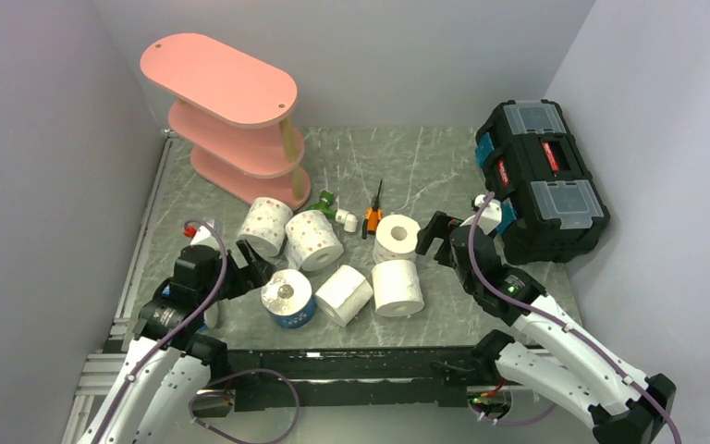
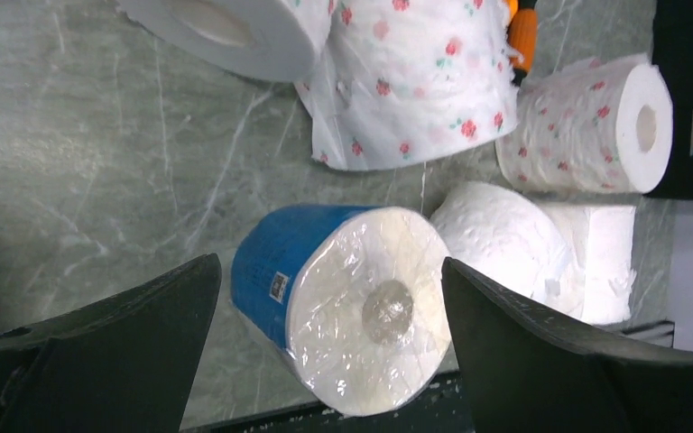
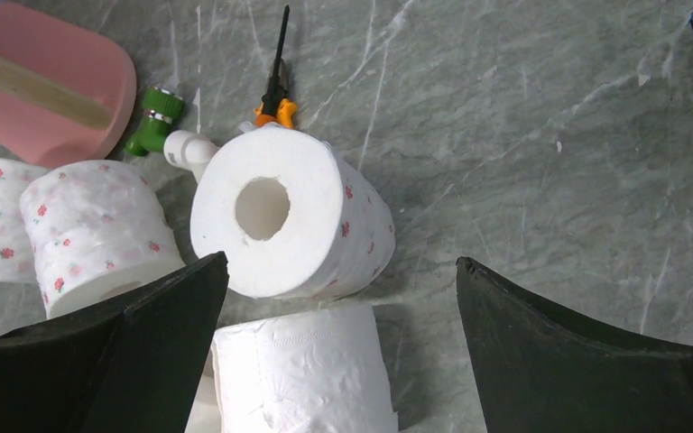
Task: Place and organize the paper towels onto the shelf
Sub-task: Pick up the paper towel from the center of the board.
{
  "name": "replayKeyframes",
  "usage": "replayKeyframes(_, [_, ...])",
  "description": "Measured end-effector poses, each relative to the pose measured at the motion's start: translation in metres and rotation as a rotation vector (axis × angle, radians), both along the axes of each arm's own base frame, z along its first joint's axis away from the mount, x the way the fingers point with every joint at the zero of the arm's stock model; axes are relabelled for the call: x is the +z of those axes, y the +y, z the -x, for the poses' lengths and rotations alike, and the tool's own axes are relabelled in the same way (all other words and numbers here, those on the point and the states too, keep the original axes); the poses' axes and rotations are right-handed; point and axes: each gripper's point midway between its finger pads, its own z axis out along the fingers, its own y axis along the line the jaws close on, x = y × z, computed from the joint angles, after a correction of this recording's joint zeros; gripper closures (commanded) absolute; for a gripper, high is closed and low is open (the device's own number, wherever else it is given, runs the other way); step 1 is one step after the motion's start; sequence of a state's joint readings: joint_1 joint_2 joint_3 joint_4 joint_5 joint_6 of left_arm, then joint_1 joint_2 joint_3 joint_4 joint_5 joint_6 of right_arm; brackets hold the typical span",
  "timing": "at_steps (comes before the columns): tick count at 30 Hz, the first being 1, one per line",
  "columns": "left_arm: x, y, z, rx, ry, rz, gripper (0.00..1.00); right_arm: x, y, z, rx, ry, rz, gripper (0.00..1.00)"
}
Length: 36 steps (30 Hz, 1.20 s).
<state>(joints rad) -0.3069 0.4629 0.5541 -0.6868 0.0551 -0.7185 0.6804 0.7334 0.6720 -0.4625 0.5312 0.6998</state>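
The pink three-tier shelf (image 1: 231, 111) stands at the far left of the table, with no roll seen on its boards. Several paper towels lie in a cluster before it. A blue-wrapped roll (image 2: 352, 302) stands on its end between the open jaws of my left gripper (image 2: 329, 263), untouched. Pink-dotted rolls (image 1: 265, 225) (image 1: 313, 240) lie beyond it. My right gripper (image 3: 341, 260) hangs open above a plain white roll (image 3: 302, 374), just short of a dotted roll (image 3: 280, 216) standing on its end. Another plain roll (image 1: 344, 294) lies between the two arms.
A black toolbox (image 1: 541, 176) fills the far right of the table beside my right arm. A pair of orange-handled pliers (image 1: 373, 211) and a small green-and-white tool (image 1: 337, 208) lie behind the rolls, near the shelf's foot (image 3: 54, 81). Grey walls close in on three sides.
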Motion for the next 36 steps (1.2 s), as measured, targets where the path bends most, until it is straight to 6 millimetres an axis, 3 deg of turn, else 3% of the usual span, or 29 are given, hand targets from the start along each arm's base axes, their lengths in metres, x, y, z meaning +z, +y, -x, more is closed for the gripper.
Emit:
replayKeyframes(12, [-0.019, -0.015, 0.021, -0.084, 0.135, -0.046, 0.01, -0.002, 0.005, -0.004, 0.007, 0.004, 0.000, 0.01])
replayKeyframes(27, [-0.036, -0.017, 0.030, -0.099, 0.205, -0.159, 0.21, -0.017, 0.006, -0.006, 0.011, 0.031, 0.026, 0.01])
replayKeyframes(36, [-0.043, -0.018, 0.031, -0.108, 0.236, -0.195, 0.24, -0.018, 0.004, -0.005, 0.009, 0.030, 0.031, 0.01])
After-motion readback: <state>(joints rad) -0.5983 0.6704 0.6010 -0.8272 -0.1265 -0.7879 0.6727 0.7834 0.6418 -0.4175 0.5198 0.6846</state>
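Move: The blue-wrapped paper towel stands upright about 6 cm back of the left hand, some 5 cm to its right and roughly 10 cm lower. The plain white roll lies about 11 cm to the right of that paper towel and 1 cm farther out. One flowered roll lies 8 cm ahead and 11 cm right of the left hand; the other is 12 cm straight ahead. From the right hand, the blue-wrapped paper towel is about 11 cm back and 31 cm left, some 14 cm down. Over the blue-wrapped paper towel's near-left side the left hand comes in, sinking about 4 cm while drawing back 3 cm and a little to the right; the backward part comes first, and the later part is nearly all down. Its fingers tip some 15 degrees further downward as the hand rolls left side up, and narrow by about a fifth, one fingertip ending in line with the core; contact can't be made out. ##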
